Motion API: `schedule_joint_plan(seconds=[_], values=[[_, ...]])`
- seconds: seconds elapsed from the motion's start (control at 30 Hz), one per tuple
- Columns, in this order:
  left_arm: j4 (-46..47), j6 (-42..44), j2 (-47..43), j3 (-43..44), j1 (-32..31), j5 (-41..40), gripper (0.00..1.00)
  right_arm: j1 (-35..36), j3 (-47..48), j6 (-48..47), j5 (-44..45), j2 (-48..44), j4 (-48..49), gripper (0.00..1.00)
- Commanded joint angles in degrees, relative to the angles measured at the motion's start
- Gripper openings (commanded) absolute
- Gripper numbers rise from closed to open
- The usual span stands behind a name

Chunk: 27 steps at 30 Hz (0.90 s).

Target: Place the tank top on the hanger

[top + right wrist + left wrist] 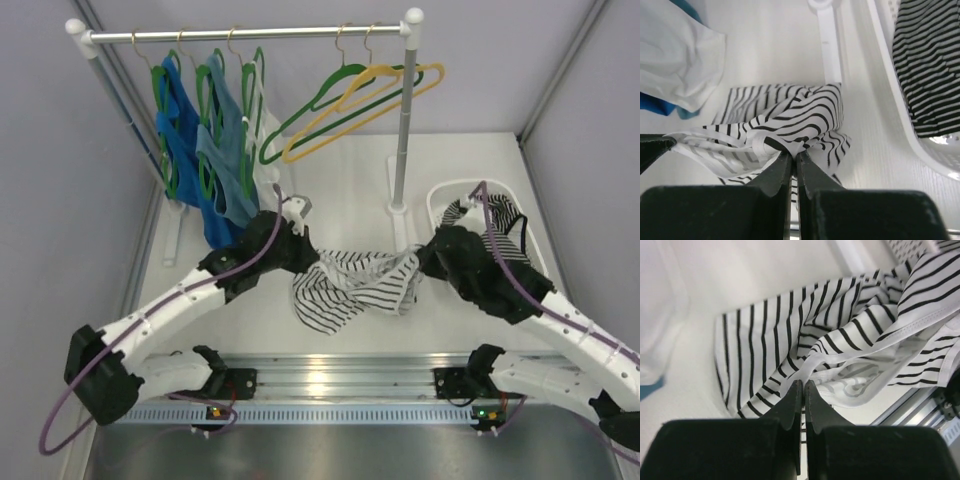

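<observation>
The white tank top (355, 285) with thin dark stripes hangs bunched between my two grippers over the table's middle. My left gripper (305, 262) is shut on its left edge; the wrist view shows the jaws (803, 384) pinching the fabric (840, 335). My right gripper (425, 262) is shut on its right edge, jaws (794, 154) pinching the cloth (800, 120). The green hanger (325, 105) hangs tilted on the rail at the back, just left of a yellow hanger (370, 105).
A clothes rack (245, 33) stands at the back with blue tops (205, 160) on green hangers at its left. Its right post (402, 130) stands behind the tank top. A white basket (440, 200) with a dark striped garment (500, 225) sits at the right.
</observation>
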Motion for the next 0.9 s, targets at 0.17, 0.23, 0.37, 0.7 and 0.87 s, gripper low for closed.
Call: schedule_joint_plan(seconds=[0.17,0.23,0.37,0.7,0.87], values=[[-11.1,5.5,-10.1,23.9,-0.2,-10.5,0.0,-10.7,34.2,-21.4,-10.1,13.6,-1.1,0.0],[-12.2,7.3,-9.3,30.2,-0.2,-11.8,0.0,-14.8,41.8,-23.2,-16.2,17.5,-0.8,0.0],[-15.6,9.2,-7.3,39.7,-0.2,-13.3,0.0,-21.1,54.1,-26.1,-27.9,24.7,-0.9,0.0],[-17.3,5.3,-9.1,33.9,-0.2,-11.3,0.0,-20.9,45.2,-22.6,-43.2,25.1,4.9,0.0],[-12.3,-1.0,-13.8,14.7,-0.8,-7.8,0.0,-17.5,20.9,-18.9,-43.9,14.5,7.5,0.0]])
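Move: My left and right fingers already pinch the top edge of the striped tank top, whose body hangs in folds between them, about 12 cm to my left hand's right, 2 back and 7 below. From my right hand it is some 15 cm left, level in reach and 11 below. The basket lies about 13 cm ahead of my right hand, 19 right and 13 below; the rack's right foot is roughly 24 ahead, 4 left and 15 below. I fling the tank top up off the table with both hands, wrists tipping upward, my left rising about 32 cm and my right some 27 while also reaching 11 forward. Then I snap both back down part of the way, the right also drawing back and turning counter-clockwise, and keep both grips shut on the cloth. ##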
